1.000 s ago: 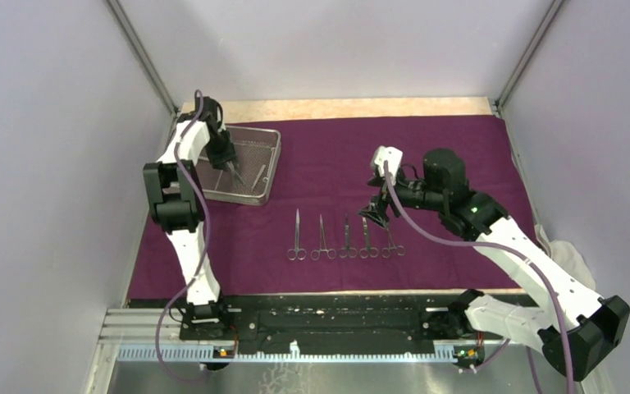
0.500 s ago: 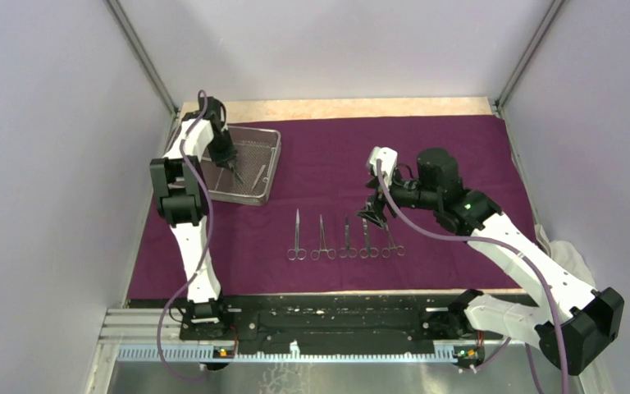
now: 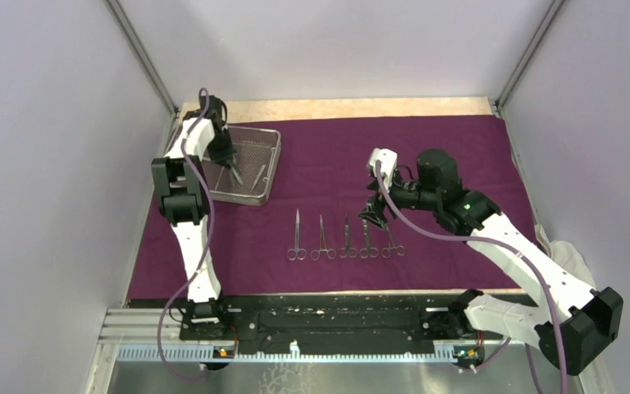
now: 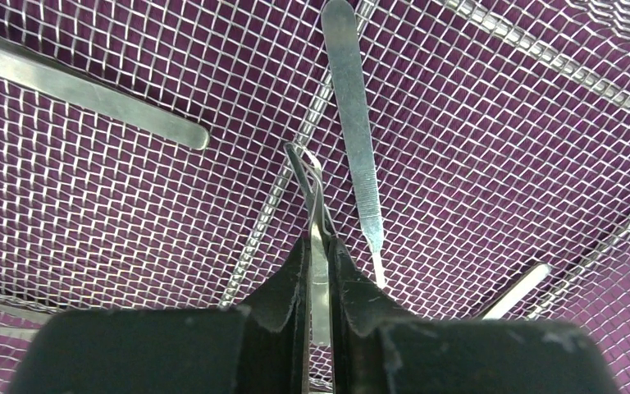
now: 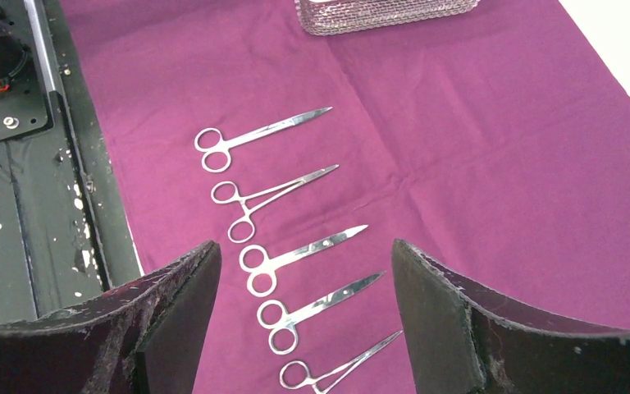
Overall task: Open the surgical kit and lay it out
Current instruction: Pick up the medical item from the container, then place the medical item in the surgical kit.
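Observation:
The dark purple cloth wrap (image 3: 443, 148) lies spread over the table. At its back left stands the silver wire-mesh tray (image 3: 272, 164). My left gripper (image 3: 231, 168) reaches down into that tray. Seen from the left wrist, the left gripper (image 4: 318, 250) is shut on slim steel tweezers (image 4: 305, 176) lying on the mesh (image 4: 131, 213). Several scissor-like instruments (image 3: 346, 238) lie in a row on the cloth. My right gripper (image 3: 375, 215) hovers open over the row's right end. In the right wrist view the gripper (image 5: 303, 246) holds nothing, with the instruments (image 5: 262, 135) below it.
More steel instruments (image 4: 353, 123) lie loose in the tray beside the held tweezers, one flat piece (image 4: 90, 90) to the left. A white cloth (image 3: 570, 254) hangs off the table's right edge. The black mounting rail (image 3: 328, 316) runs along the near edge.
The left gripper's jaws have closed onto the tweezers in the tray. The right arm has shifted slightly and stays open above the row.

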Tool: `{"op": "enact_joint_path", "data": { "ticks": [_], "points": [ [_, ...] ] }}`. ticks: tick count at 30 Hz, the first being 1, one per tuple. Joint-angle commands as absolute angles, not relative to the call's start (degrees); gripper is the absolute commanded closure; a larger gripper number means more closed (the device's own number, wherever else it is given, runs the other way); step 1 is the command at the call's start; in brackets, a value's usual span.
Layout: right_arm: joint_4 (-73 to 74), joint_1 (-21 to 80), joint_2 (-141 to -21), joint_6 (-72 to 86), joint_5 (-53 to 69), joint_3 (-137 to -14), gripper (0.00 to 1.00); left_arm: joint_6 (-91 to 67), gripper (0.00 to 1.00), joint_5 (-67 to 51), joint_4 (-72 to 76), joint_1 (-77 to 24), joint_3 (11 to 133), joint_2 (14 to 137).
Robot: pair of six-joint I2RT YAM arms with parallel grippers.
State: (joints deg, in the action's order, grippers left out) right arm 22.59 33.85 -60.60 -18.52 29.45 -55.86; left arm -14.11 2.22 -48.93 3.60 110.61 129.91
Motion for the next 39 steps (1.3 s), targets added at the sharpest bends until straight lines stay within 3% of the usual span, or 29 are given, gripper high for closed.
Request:
{"op": "enact_joint_path", "data": {
  "ticks": [1, 5, 11, 14, 18, 22, 24, 27, 29, 33, 39],
  "points": [
    [20.9, 33.3, -60.3, -19.2, 30.6, -55.8, 0.25, -11.7, 0.91, 3.3, -49.7, 3.0, 113.9, 128.6],
    [20.4, 33.4, -60.1, -19.0, 31.0, -55.3, 0.25, -10.1, 0.94, 6.8, -52.8, 2.0, 116.1, 126.3],
    [18.5, 33.4, -59.6, -17.6, 31.8, -54.0, 0.26, -7.2, 1.0, 27.8, -55.1, -4.2, 112.8, 121.1],
    [17.3, 33.4, -59.6, -16.0, 31.4, -53.6, 0.26, -10.1, 1.0, 28.4, -55.0, -4.1, 111.7, 118.0],
    [14.0, 33.4, -60.4, -7.0, 25.3, -54.1, 0.24, -16.7, 1.0, 13.7, -54.5, -4.1, 112.6, 113.2],
    [13.8, 33.0, -64.7, 8.3, 15.2, -58.8, 0.21, -24.6, 1.0, -13.9, -47.1, -4.1, 106.3, 107.4],
    [15.6, 32.6, -68.5, 14.9, 15.4, -63.2, 0.21, -30.1, 1.0, -28.8, -36.3, -4.1, 97.4, 101.9],
    [18.9, 31.3, -75.1, 22.7, 21.6, -70.8, 0.22, -42.9, 1.0, -45.6, -3.5, -5.0, 78.7, 93.7],
    [18.4, 29.4, -79.5, 26.4, 32.4, -74.2, 0.25, -50.5, 1.0, -50.6, 12.6, -7.0, 70.8, 90.5],
    [13.4, 26.3, -82.5, 31.0, 48.3, -75.8, 0.28, -53.0, 1.0, -55.0, 19.9, -12.2, 67.4, 88.8],
    [-25.5, 19.3, -81.2, 59.4, 62.9, -63.8, 0.29, -60.7, 1.0, -60.1, 34.8, -17.3, 64.1, 86.9]
  ]
}}
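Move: The left hand already pinches the tweezers low in the tray; the right gripper they go to is about 39 cm right, 23 cm back and 20 cm up. A flat handle lies some 5 cm ahead, another handle about 10 cm left and 2 cm ahead, and a small instrument 8 cm right and 2 cm back. From the right hand, the tweezers are roughly 23 cm ahead, 39 cm left and 20 cm below. Left lifts the pinched tweezers some 23 cm, swinging 30 cm right and back towards the advancing right hand. ##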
